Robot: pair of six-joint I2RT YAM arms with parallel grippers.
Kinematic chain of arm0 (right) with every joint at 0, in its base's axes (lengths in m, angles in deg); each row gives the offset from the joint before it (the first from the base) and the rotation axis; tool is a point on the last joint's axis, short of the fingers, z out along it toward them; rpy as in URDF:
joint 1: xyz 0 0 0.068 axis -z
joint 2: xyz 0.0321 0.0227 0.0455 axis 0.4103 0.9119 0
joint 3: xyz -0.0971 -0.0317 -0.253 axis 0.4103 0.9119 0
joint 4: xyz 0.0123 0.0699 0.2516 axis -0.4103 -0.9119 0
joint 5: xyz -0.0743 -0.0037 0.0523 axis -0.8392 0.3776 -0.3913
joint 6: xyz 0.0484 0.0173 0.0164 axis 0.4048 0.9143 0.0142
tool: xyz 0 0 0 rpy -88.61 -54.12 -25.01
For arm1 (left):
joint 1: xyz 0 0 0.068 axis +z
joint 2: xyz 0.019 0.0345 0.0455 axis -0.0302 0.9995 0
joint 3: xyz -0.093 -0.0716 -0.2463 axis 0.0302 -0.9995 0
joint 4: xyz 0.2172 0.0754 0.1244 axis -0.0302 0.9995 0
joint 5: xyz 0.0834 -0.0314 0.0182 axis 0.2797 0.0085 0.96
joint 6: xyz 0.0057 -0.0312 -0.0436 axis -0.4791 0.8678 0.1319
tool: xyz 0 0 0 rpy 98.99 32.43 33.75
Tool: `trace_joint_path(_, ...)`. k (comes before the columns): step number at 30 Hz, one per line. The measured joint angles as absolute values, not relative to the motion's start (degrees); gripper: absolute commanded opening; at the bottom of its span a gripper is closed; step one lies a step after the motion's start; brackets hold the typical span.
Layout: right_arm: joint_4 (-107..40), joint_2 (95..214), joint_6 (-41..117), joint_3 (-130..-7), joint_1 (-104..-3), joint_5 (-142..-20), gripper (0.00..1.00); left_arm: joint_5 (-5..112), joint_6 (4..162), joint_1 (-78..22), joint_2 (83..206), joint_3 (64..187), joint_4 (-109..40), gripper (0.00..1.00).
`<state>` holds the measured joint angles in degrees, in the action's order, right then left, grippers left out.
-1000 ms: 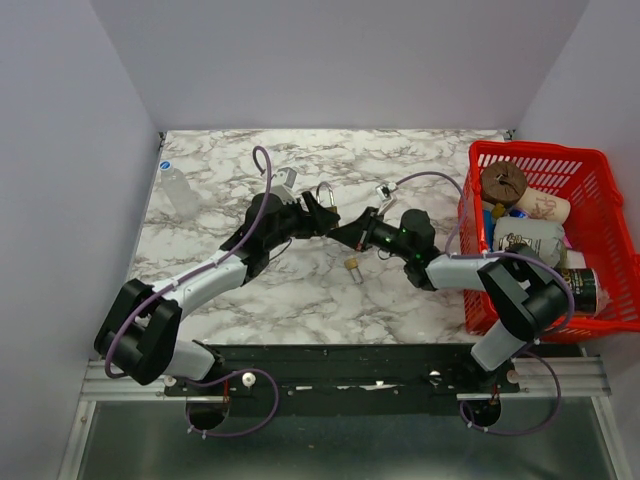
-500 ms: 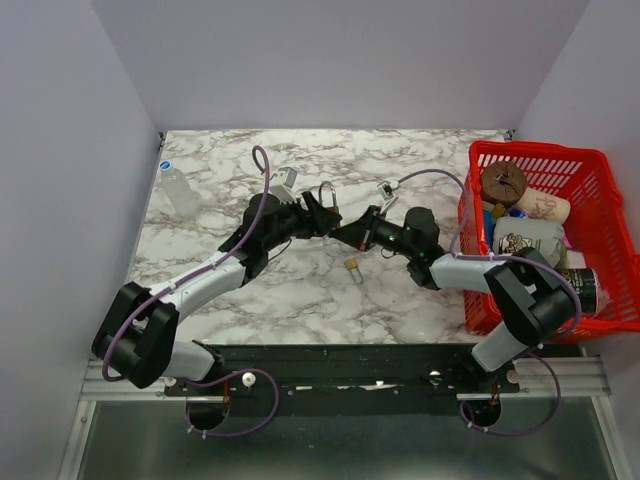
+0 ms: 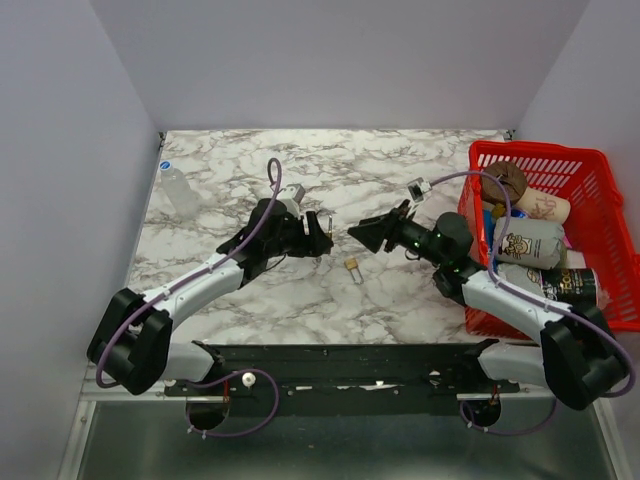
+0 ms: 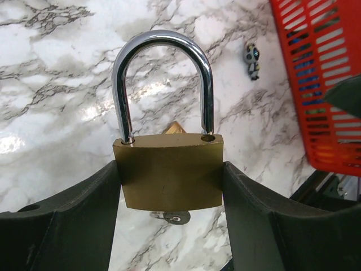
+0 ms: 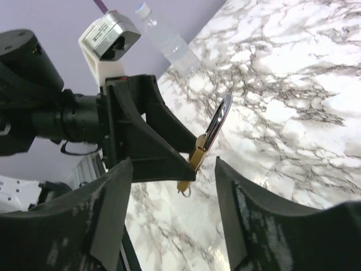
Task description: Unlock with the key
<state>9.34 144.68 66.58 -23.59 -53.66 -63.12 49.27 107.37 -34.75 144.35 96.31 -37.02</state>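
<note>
My left gripper [image 4: 169, 169] is shut on a brass padlock [image 4: 169, 175], its fingers pressing the two sides of the body. The steel shackle [image 4: 161, 42] points away from the wrist, and its right leg ends just above its hole. A small silver key [image 4: 167, 216] sticks out of the padlock's underside. Seen from above, the padlock [image 3: 322, 240] hangs over mid-table in the left gripper [image 3: 316, 236]. My right gripper [image 3: 366, 232] stands open just right of it, holding nothing. From the right wrist, the padlock [image 5: 198, 151] shows edge-on with the key [image 5: 185, 187] hanging below, beyond the right gripper [image 5: 174, 164].
A small brass piece [image 3: 352, 265] lies on the marble between the grippers. A red basket [image 3: 545, 152] full of several items stands at the right edge. A clear bottle [image 3: 178, 190] lies at the far left. A small dark object [image 4: 252, 53] rests on the table.
My right gripper has opened, let go of the key and drawn back to the right. The key stays in the padlock. The left gripper has shifted slightly with the padlock.
</note>
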Motion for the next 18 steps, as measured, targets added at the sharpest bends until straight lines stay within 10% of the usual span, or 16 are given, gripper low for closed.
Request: trace_joint_path(18,-17.2,145.9,52.2,-40.0,-57.1,-57.2,0.72,40.5,89.9,-34.8,129.4,94.4,-25.8,0.00)
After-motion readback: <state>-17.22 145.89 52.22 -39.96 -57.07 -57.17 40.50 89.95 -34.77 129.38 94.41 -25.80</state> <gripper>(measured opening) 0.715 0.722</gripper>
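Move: The big brass padlock sits in the left fingers, its shackle about 5 cm above that hand, 2 cm ahead and 2 cm to the right; the key is some 4 cm below, 1 cm back and 1 cm left. From the empty right hand, the shackle lies roughly 6 cm left, level fore and aft, and about 2 cm lower. The small padlock on the table is some 5 cm back, 1 cm right and 20 cm below the right hand. The big padlock, still gripped by its body, is carried back about 5 cm and a little left by the left hand, rising some 3 cm while turning clockwise and tipping up. The right hand, fingers staying open and clear of the lock, first rises about 4 cm, then swings left and down beside it, rolling its right side up and turning slightly counter-clockwise. ##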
